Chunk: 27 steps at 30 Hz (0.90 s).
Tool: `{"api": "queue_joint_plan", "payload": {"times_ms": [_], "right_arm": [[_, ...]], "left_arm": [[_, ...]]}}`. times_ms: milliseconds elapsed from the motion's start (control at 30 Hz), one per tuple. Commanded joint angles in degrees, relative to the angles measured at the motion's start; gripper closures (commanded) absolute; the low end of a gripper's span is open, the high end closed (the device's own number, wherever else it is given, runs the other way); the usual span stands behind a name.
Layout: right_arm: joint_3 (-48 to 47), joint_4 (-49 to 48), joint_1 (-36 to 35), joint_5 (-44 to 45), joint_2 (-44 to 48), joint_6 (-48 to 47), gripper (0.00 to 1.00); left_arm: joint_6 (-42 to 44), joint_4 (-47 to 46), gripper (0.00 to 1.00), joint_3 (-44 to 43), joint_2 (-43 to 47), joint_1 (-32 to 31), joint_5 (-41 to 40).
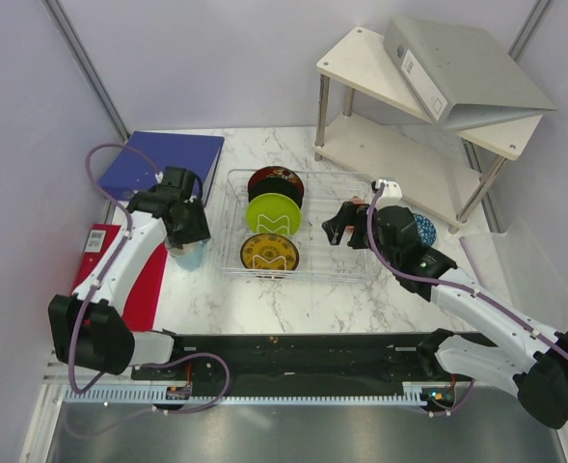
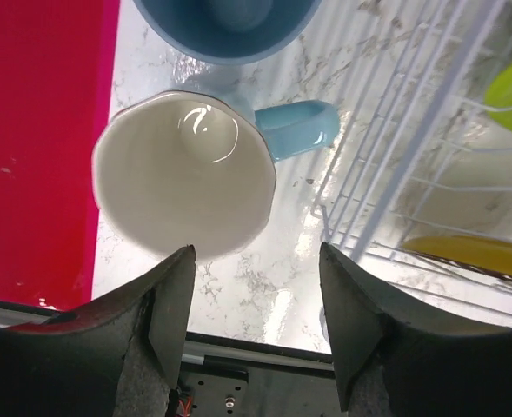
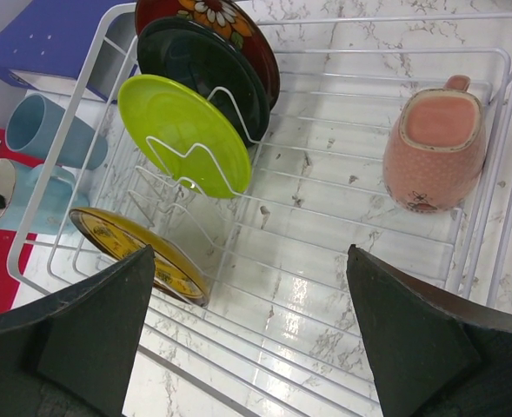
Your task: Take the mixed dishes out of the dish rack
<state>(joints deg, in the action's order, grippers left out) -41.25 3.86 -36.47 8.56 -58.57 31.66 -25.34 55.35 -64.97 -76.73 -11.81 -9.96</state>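
Note:
The wire dish rack [image 1: 322,275] stands mid-table. It holds a dark red floral plate [image 3: 229,22], a black plate [image 3: 199,65] and a lime green plate [image 3: 177,130] on edge, a leaning yellow-brown plate [image 3: 138,252], and a pink mug [image 3: 435,152]. My right gripper [image 3: 249,261] is open and empty above the rack's right half. My left gripper [image 2: 256,261] is open and empty left of the rack, over two light-blue mugs: one with a white inside [image 2: 182,182] and another [image 2: 229,26] beyond it. A small blue patterned dish [image 1: 424,230] lies right of the rack.
A blue binder [image 1: 163,164] lies behind the mugs and a red folder [image 1: 120,275] left of them. A white two-tier shelf [image 1: 399,145] with a grey binder [image 1: 457,68] stands at the back right. A black strip [image 1: 293,352] runs along the near edge.

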Motion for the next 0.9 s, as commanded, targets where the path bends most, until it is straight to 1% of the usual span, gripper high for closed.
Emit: {"api": "queue_joint_plan", "payload": {"times_ms": [0, 33, 100, 133, 200, 233, 267, 300, 333, 433, 533, 667, 867], "right_arm": [[-3.21, 1.57, -0.01, 2.95, -0.85, -0.90, 0.02], [-3.83, 2.64, 0.08, 6.79, -1.63, -0.29, 0.02], [-5.23, 5.79, 0.08, 13.03, -2.95, 1.81, 0.02], [-5.59, 6.42, 0.08, 17.76, -4.78, 2.35, 0.02], [-6.99, 7.56, 0.43, 19.83, -6.73, 1.48, 0.02], [-7.43, 7.57, 0.52, 19.66, -8.83, 0.34, 0.02], [-8.13, 7.66, 0.43, 18.52, -10.24, -1.41, 0.02], [-10.23, 9.40, 0.52, 18.34, -11.73, -1.86, 0.02], [-11.47, 10.54, 0.52, 18.34, -14.97, -2.39, 0.02], [-15.34, 12.23, 0.43, 19.91, -20.25, -3.97, 0.02], [-17.36, 11.35, 0.52, 22.99, -23.60, -5.11, 0.02], [-20.52, 10.73, 0.87, 27.21, -27.47, -6.26, 0.02], [-24.30, 10.82, 2.10, 27.30, -33.80, -6.87, 0.02]], "left_arm": [[-1.02, 3.88, 0.33, -6.48, 7.63, 0.12, -2.08], [-1.20, 4.06, 0.27, -7.70, 8.69, 0.12, -2.52], [-2.51, 4.06, 0.26, -8.50, 12.63, 0.12, -2.35], [-3.13, 3.54, 0.19, -9.03, 14.05, 0.12, -1.74], [-3.92, 1.61, 0.18, -8.42, 17.99, 0.04, 2.56], [-3.92, -1.88, 0.14, -6.94, 19.24, 0.04, 4.66], [-4.01, -3.31, 0.13, -6.05, 20.47, 0.12, 8.08], [-4.01, -5.24, 0.12, -5.18, 21.70, -0.05, 9.68], [-3.66, -8.74, 0.11, -2.90, 23.88, -0.05, 13.87], [-2.96, -14.89, 0.10, 1.68, 27.93, -0.23, 19.34], [-3.57, -17.55, 0.11, 4.93, 30.49, -0.49, 21.90], [-2.96, -18.70, 0.12, 6.96, 32.42, -1.80, 22.44], [-2.25, -18.79, 0.12, 9.15, 34.63, -2.78, 21.12]]}}
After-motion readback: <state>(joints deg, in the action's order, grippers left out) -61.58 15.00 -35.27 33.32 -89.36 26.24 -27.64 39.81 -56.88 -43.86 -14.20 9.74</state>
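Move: The pink mug in the rack is about 11 cm ahead of the open right hand, 5 cm to its right and 15 cm below. From that hand, the green plate is some 10 cm ahead and 11 cm left, the yellow plate 2 cm ahead and 12 cm left. The empty left hand has the pink mug about 12 cm ahead and 32 cm to its right; the light-blue mug just set down lies 3 cm ahead, 3 cm left and 9 cm below. Towards the pink mug the right hand goes forward about 9 cm and down over the rack, easing right, rolling and swinging clockwise until its wide-open fingers point forward and down. The left hand, already clear of the light-blue mug, rises some 14 cm, then swings right towards the rack and a little back, opening further as it tips up to point more forward. ##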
